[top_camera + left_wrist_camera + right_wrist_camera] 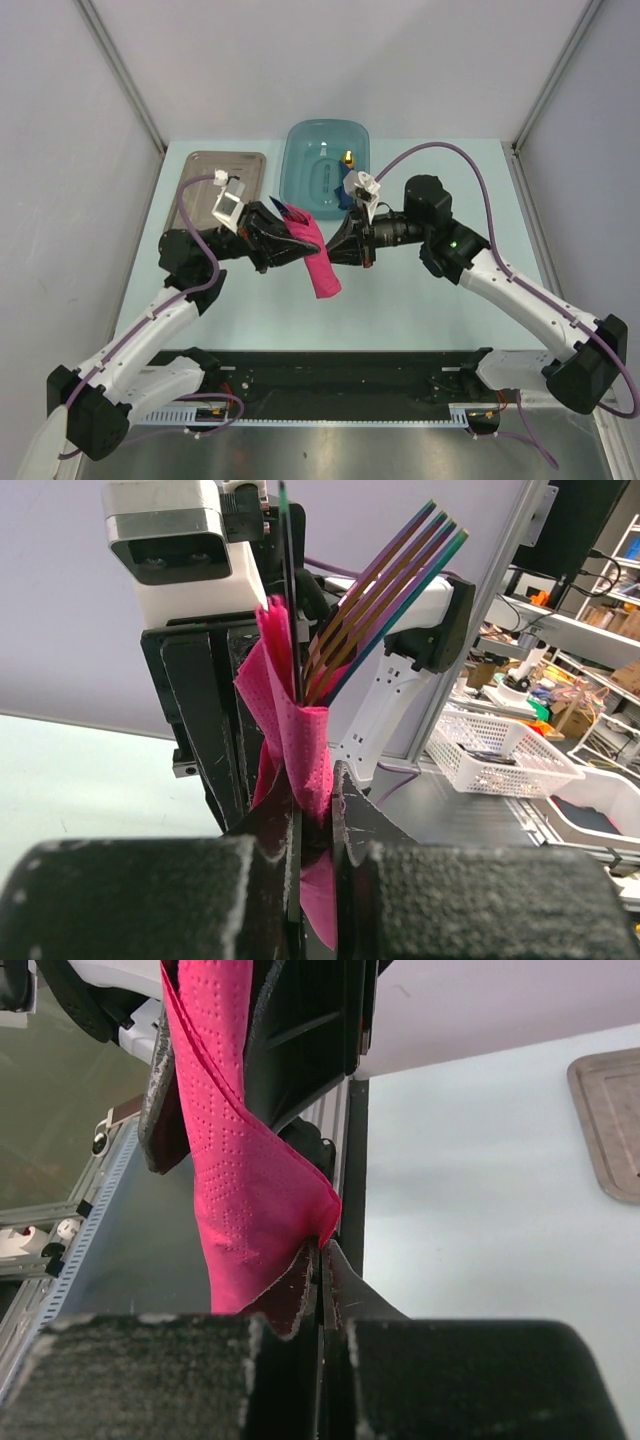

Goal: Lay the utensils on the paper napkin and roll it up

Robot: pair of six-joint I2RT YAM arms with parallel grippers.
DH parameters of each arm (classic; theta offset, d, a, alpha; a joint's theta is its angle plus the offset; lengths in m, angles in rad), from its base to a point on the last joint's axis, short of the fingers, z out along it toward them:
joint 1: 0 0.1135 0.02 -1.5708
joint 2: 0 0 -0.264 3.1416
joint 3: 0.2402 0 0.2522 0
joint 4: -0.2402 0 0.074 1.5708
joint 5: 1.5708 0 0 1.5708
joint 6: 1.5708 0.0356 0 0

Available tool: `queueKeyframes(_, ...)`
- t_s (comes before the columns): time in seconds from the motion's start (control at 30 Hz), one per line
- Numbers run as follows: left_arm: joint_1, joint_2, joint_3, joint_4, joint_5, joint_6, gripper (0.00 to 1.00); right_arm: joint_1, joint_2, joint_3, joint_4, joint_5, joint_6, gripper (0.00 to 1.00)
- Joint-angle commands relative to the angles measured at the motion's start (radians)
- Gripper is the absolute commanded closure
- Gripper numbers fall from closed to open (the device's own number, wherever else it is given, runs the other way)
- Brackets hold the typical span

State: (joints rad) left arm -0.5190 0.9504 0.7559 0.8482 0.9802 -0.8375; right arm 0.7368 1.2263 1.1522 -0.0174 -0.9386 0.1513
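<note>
The paper napkin [320, 268] hangs above the table's middle as a loose magenta roll, held between both arms. The utensils [283, 208] stick out of its upper end. In the left wrist view, iridescent fork tines [390, 590] and a thin blade [287, 580] rise out of the napkin [295, 740]. My left gripper [300, 242] [318, 790] is shut on the wrapped bundle. My right gripper [336, 246] [322, 1252] faces it from the right, with its jaws pressed together on a folded edge of the napkin [240, 1180]. The utensil handles are hidden inside the paper.
A grey-brown metal tray [205, 165] lies at the back left. A teal tub [305, 150] stands at the back centre, holding a blue object with a yellow tip [347, 160]. Frame posts stand at the table's far corners.
</note>
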Motion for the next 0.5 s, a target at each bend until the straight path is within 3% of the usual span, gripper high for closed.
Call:
queueKeyframes(0.0, -0.009, 0.007, 0.065, 0.037, -0.067, -0.003, 1.0, 0.004, 0.029, 0.009, 0.117, 0.026, 0.028, 1.0)
queueKeyframes(0.13, 0.014, 0.024, 0.068, -0.027, -0.101, 0.031, 1.0, -0.046, 0.018, 0.049, 0.032, 0.067, 0.027, 0.74)
queueKeyframes(0.27, 0.074, 0.048, 0.053, -0.096, -0.178, 0.034, 1.0, -0.244, -0.005, 0.087, -0.075, 0.066, 0.03, 0.59)
queueKeyframes(0.4, 0.131, 0.076, 0.066, -0.171, -0.234, 0.031, 1.0, -0.384, -0.05, 0.127, -0.14, 0.073, 0.053, 0.41)
queueKeyframes(0.47, 0.145, 0.097, 0.079, -0.196, -0.253, 0.034, 1.0, -0.404, -0.079, 0.148, -0.17, 0.118, 0.047, 0.38)
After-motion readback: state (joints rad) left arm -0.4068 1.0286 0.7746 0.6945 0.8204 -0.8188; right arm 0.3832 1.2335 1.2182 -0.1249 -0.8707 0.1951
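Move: The utensils rolled in the pink napkin are already clamped in the left fingers, their middle practically at that hand point. From the right hand, shut on the napkin's loose edge, the roll's middle is about 3 cm to the left and 3 cm higher. The blue basket lies about 35 cm straight ahead of the right hand and some 33 cm lower; the brown tray is roughly 28 cm ahead, 31 cm left and 37 cm below the left hand. Right fingers release the napkin edge and go some 14 cm forward-right; left carries the roll about 8 cm forward. ##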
